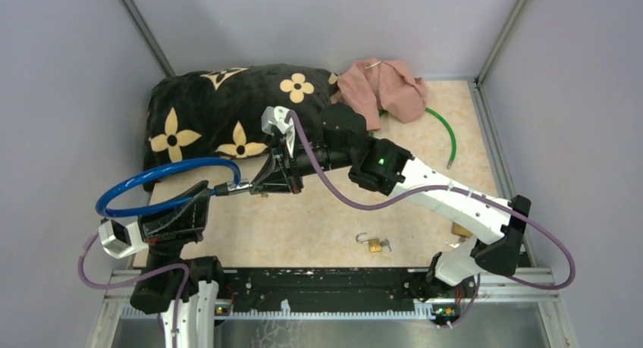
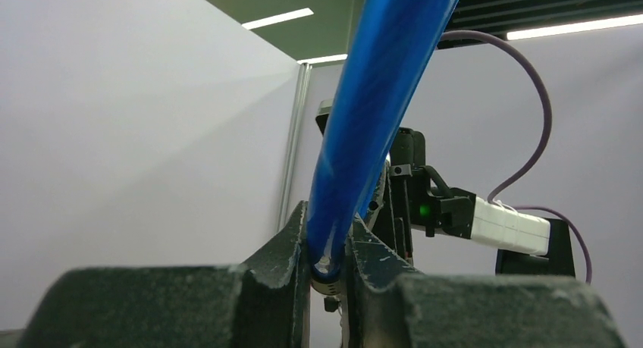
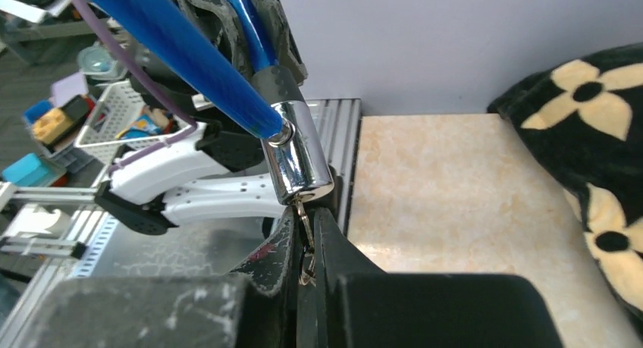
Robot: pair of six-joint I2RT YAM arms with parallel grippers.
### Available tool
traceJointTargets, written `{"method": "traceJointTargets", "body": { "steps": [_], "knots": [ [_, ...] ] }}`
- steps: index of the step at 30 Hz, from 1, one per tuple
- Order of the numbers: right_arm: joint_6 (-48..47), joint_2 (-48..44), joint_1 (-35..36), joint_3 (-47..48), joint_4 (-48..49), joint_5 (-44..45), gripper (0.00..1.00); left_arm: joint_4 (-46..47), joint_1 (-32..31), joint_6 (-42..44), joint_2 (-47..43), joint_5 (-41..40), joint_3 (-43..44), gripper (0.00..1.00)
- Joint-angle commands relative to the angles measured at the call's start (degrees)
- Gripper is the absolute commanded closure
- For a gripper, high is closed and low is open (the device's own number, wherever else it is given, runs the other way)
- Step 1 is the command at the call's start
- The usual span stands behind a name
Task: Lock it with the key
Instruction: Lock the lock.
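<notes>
A blue cable lock (image 1: pixel 163 180) loops above the table's left side, and its chrome lock barrel (image 1: pixel 236 187) points right. My left gripper (image 1: pixel 199 200) is shut on the blue cable (image 2: pixel 379 90) just behind the barrel, its jaws pressed to both sides (image 2: pixel 328 249). In the right wrist view the chrome barrel (image 3: pixel 297 155) hangs just above my right gripper (image 3: pixel 305 246). A small metal key (image 3: pixel 305 227) sticks out of the barrel's end, and the right jaws are shut on it. From above, my right gripper (image 1: pixel 265 183) meets the barrel's tip.
A black pillow with cream flowers (image 1: pixel 220 109) lies at the back left, a pink cloth (image 1: pixel 383 86) behind the right arm, and a green cable (image 1: pixel 447 136) at the back right. A small brass padlock (image 1: pixel 373 243) rests near the front edge.
</notes>
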Motion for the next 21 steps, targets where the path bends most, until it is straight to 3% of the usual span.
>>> {"method": "traceJointTargets", "body": {
  "steps": [1, 5, 10, 16, 21],
  "knots": [
    [-3.4, -4.2, 1.1, -3.4, 8.0, 7.6, 1.00, -5.4, 0.1, -2.8, -0.7, -3.4, 1.1, 1.00],
    [-17.7, -6.9, 8.1, -8.3, 12.8, 24.8, 1.00, -16.3, 0.0, -8.0, 0.5, -3.7, 0.2, 1.00],
    [-31.3, -4.8, 11.2, -9.0, 17.8, 36.8, 1.00, -16.0, -0.1, -11.0, 3.3, 3.1, -0.2, 1.00],
    [-44.4, -3.9, 12.3, -10.1, 22.2, 41.2, 1.00, -22.7, -0.5, -11.9, 5.4, 5.7, -0.7, 1.00],
    [-51.2, -2.9, 12.4, -8.4, 18.1, 41.7, 1.00, -23.8, -0.6, -11.6, 6.0, 5.9, -0.9, 1.00]
  ]
}}
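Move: The lock's cylinder lies about 5 cm right of the left gripper, level with it, and about 4 cm left of the right gripper, also level; the left still holds the blue cable behind it, and the right already pinches the key at its end. The flowered pillow lies some 38 cm ahead of the right gripper, 6 cm to its left and 35 cm below. The brass padlock is about 26 cm right of that gripper, 2 cm ahead and 40 cm below. Turn the key against the lock: keep it pinched and roll the right gripper some 45 degrees about its leftward-pointing fingers, its forward side coming up, swinging it clockwise too. Meanwhile tip the left gripper forward about 30 degrees, keeping its hold on the cable. Carry both forward and down together, the left about 9 cm forward, the right 6. ##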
